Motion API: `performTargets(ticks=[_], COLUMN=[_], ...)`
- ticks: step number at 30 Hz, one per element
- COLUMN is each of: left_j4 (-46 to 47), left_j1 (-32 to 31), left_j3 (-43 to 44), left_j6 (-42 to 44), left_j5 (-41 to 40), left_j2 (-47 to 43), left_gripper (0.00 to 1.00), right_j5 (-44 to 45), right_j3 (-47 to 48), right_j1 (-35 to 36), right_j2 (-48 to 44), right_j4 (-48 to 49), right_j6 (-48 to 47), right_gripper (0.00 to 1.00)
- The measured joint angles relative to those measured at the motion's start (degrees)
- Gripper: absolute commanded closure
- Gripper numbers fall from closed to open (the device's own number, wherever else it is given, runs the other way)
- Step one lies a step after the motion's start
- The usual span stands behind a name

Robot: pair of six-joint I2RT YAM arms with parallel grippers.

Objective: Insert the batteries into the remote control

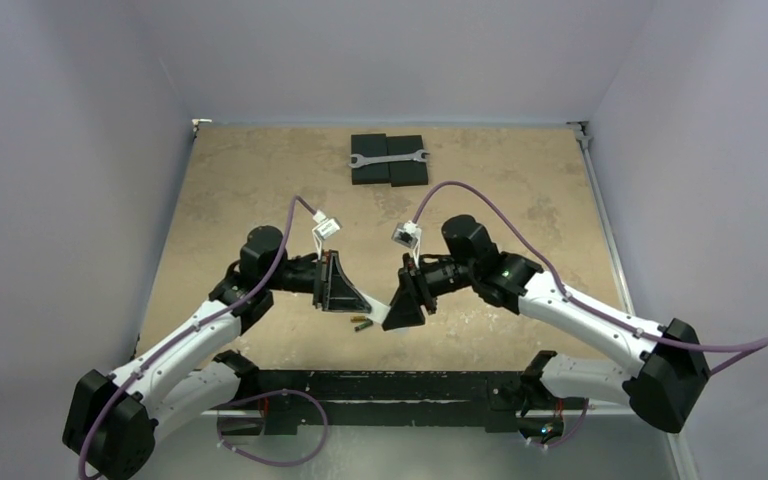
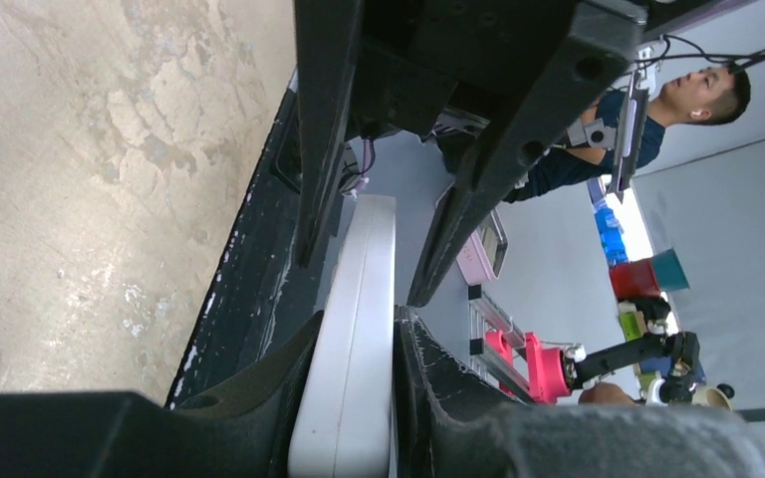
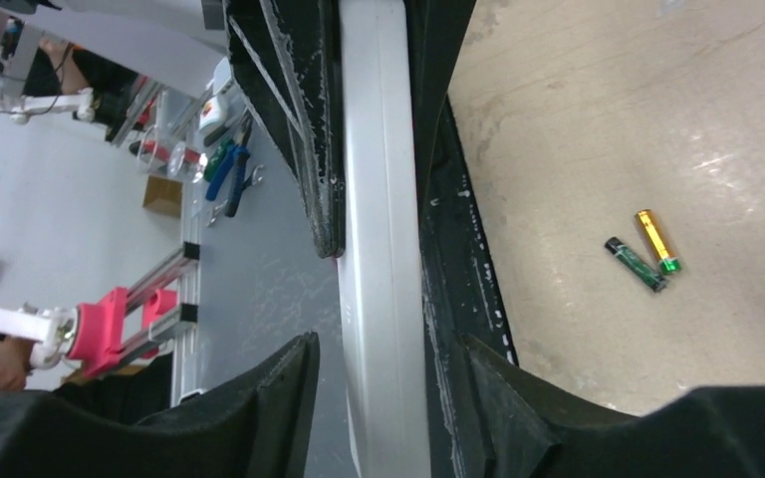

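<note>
The white remote control (image 2: 359, 329) is held on edge above the table, between the two arms. My left gripper (image 2: 359, 398) is shut on it, both fingers pressed against its flat sides. The same remote control (image 3: 383, 249) runs between the fingers of my right gripper (image 3: 383, 344), which stands open with a gap on each side. In the top view the left gripper (image 1: 355, 298) and right gripper (image 1: 400, 305) face each other closely. The batteries, one gold (image 3: 655, 239) and one dark green (image 3: 636, 264), lie side by side on the table, just below the grippers (image 1: 362, 322).
A silver wrench (image 1: 388, 158) rests on black blocks (image 1: 388, 172) at the far middle of the table. A black strip (image 1: 390, 385) runs along the table's near edge. Walls enclose the left, far and right sides.
</note>
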Motion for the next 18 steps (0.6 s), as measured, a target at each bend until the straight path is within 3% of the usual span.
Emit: performTargets(ticks=[6, 18], left_j4=[4.3, 12.3], left_j1=[0.0, 0.0], left_j3=[-2.3, -6.3], left_j6=[-3.8, -10.4], left_j5=[-3.0, -9.6], left_j2=[-0.2, -1.2], left_gripper=[1.00, 1.00], right_j5=[5.0, 18.2], right_j3=[-2.3, -10.6], right_j1=[-0.1, -1.0], right_j2=[-3.2, -13.7], right_j4=[2.3, 7.7], right_j6=[2.4, 13.5], right_gripper=[0.29, 0.24])
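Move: The remote control is in the left fingers, its middle about 3 cm right of the left hand point and 2 cm back. From the right hand it lies some 3 cm left and 1 cm ahead, at fingertip height between the loosened fingers. On the table, about 18 cm below both hands, the brass battery is 4 cm ahead and 7 cm left of the right hand; the green one is 2 cm ahead and 6 cm left. Back the right gripper off the free end of the remote control: open its already loosened fingers wider while drawing it forward about 3 cm and to the right some 2 cm, swinging it clockwise roughly 20 degrees. Meanwhile keep the left grip on the remote and carry it forward about 2 cm, turning some 10 degrees counter-clockwise. ##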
